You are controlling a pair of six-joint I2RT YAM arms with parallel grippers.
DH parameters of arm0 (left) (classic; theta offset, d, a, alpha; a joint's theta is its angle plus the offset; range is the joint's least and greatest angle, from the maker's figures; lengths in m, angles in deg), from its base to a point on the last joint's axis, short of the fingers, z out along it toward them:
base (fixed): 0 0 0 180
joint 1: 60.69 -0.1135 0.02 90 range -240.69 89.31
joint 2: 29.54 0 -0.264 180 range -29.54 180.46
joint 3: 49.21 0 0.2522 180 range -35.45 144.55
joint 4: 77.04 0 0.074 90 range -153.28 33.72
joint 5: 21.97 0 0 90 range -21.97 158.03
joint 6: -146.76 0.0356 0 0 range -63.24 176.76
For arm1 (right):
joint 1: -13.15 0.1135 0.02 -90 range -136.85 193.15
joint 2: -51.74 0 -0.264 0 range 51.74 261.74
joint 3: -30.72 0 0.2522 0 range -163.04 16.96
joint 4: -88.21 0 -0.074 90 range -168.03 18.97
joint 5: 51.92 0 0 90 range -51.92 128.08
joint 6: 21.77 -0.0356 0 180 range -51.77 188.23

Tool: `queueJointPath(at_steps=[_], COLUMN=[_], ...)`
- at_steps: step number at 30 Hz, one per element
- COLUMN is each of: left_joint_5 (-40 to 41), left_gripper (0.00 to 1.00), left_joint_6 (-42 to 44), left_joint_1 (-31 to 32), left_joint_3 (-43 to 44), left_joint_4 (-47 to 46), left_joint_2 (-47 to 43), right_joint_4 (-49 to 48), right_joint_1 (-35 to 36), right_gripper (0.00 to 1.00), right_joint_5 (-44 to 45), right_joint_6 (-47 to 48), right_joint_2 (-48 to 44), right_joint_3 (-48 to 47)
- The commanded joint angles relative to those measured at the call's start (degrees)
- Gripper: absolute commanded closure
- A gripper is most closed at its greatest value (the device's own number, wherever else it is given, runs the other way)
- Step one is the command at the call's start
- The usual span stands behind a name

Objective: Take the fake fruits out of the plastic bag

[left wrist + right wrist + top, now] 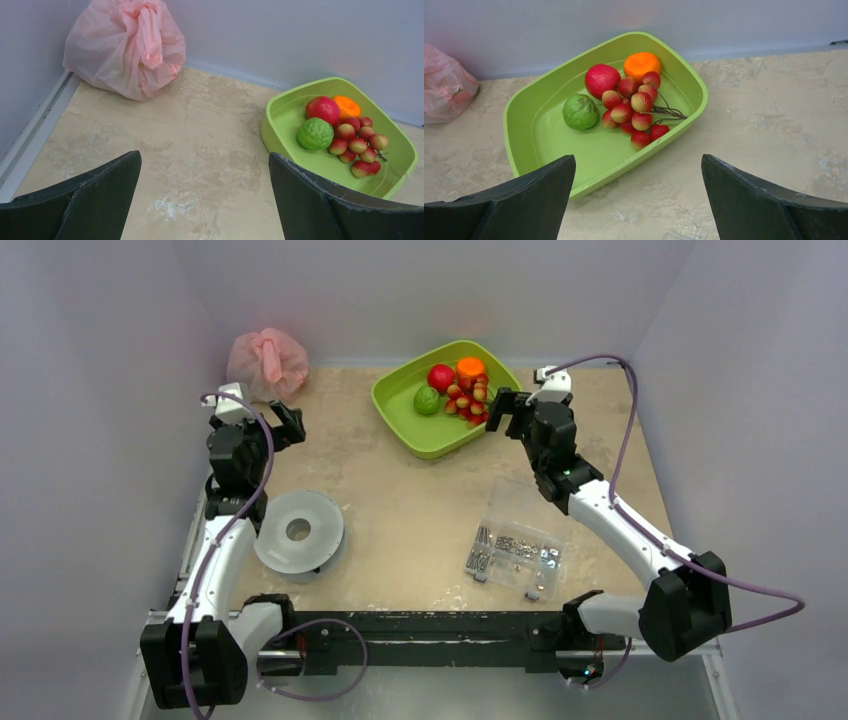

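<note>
The pink plastic bag (pixel 266 362) sits bunched in the far left corner, handles twisted on top; it also shows in the left wrist view (pixel 126 47) and at the left edge of the right wrist view (pixel 444 85). A green tray (pixel 400 415) holds a red apple (pixel 440 377), an orange (pixel 471 368), a green bumpy fruit (pixel 427 401) and a bunch of red lychees (pixel 470 400). My left gripper (pixel 285 425) is open and empty, just in front of the bag. My right gripper (pixel 505 412) is open and empty at the tray's right edge.
A grey filament spool (pixel 298 532) lies near the left arm. A clear rigid box of small parts (pixel 517 550) lies in front of the right arm. White walls close in the back and both sides.
</note>
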Motion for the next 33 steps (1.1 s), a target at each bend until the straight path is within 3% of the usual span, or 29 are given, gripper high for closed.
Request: queueJointPath(at_steps=[1,7,16,22,28,33], left_joint_5=[0.01,4.11,-5.81,-7.93,-4.56,3.99], left_gripper=[0.0,0.0,0.0,0.0,0.01,0.01], left_joint_6=[-1.91,-5.49,-2.11,-5.54,-7.73,-9.65], left_joint_1=[0.19,0.2,0.23,0.26,0.23,0.19], left_joint_3=[3.02,5.32,8.83,9.48,15.22,24.6], left_joint_4=[3.59,8.23,12.42,12.29,13.28,18.79], left_joint_2=[0.67,2.4,9.43,14.69,19.78,27.63], right_joint_4=[-2.63,-1.24,1.99,2.29,6.47,7.55], right_joint_1=[0.42,0.66,1.2,2.16,2.25,2.24], right_gripper=[0.01,0.01,0.01,0.01,0.01,0.01], right_joint_5=[-1.26,-4.67,-7.21,-8.93,-10.11,-13.88], right_joint_6=[-1.33,-3.8,-7.79,-7.72,-7.74,-8.78], right_joint_2=[-0.97,-0.15,2.49,2.68,3.76,5.32], right_joint_3=[-0.8,-2.19,-4.87,-5.49,-8.38,-9.76])
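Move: The pink plastic bag lies about 22 cm ahead of my left hand, some 12 cm to its left and 18 cm lower. The green tray's middle is also about 22 cm ahead, but 32 cm to the right and 23 cm below; its green fruit is 5 cm nearer on the same line. From my right hand the bag is about 56 cm left and 19 cm ahead, the tray 11 cm left, the red fruit bunch 5 cm left, both 19 cm ahead. Fingers wide open and empty, I sink my left hand some 9 cm while tipping it about 25 degrees nose-down, then push it forward towards the plastic bag, about 5 cm in all and quickest at the end. My right hand, also open, slides about 5 cm left, nearer the bag and tray, turning some 10 degrees counter-clockwise. ##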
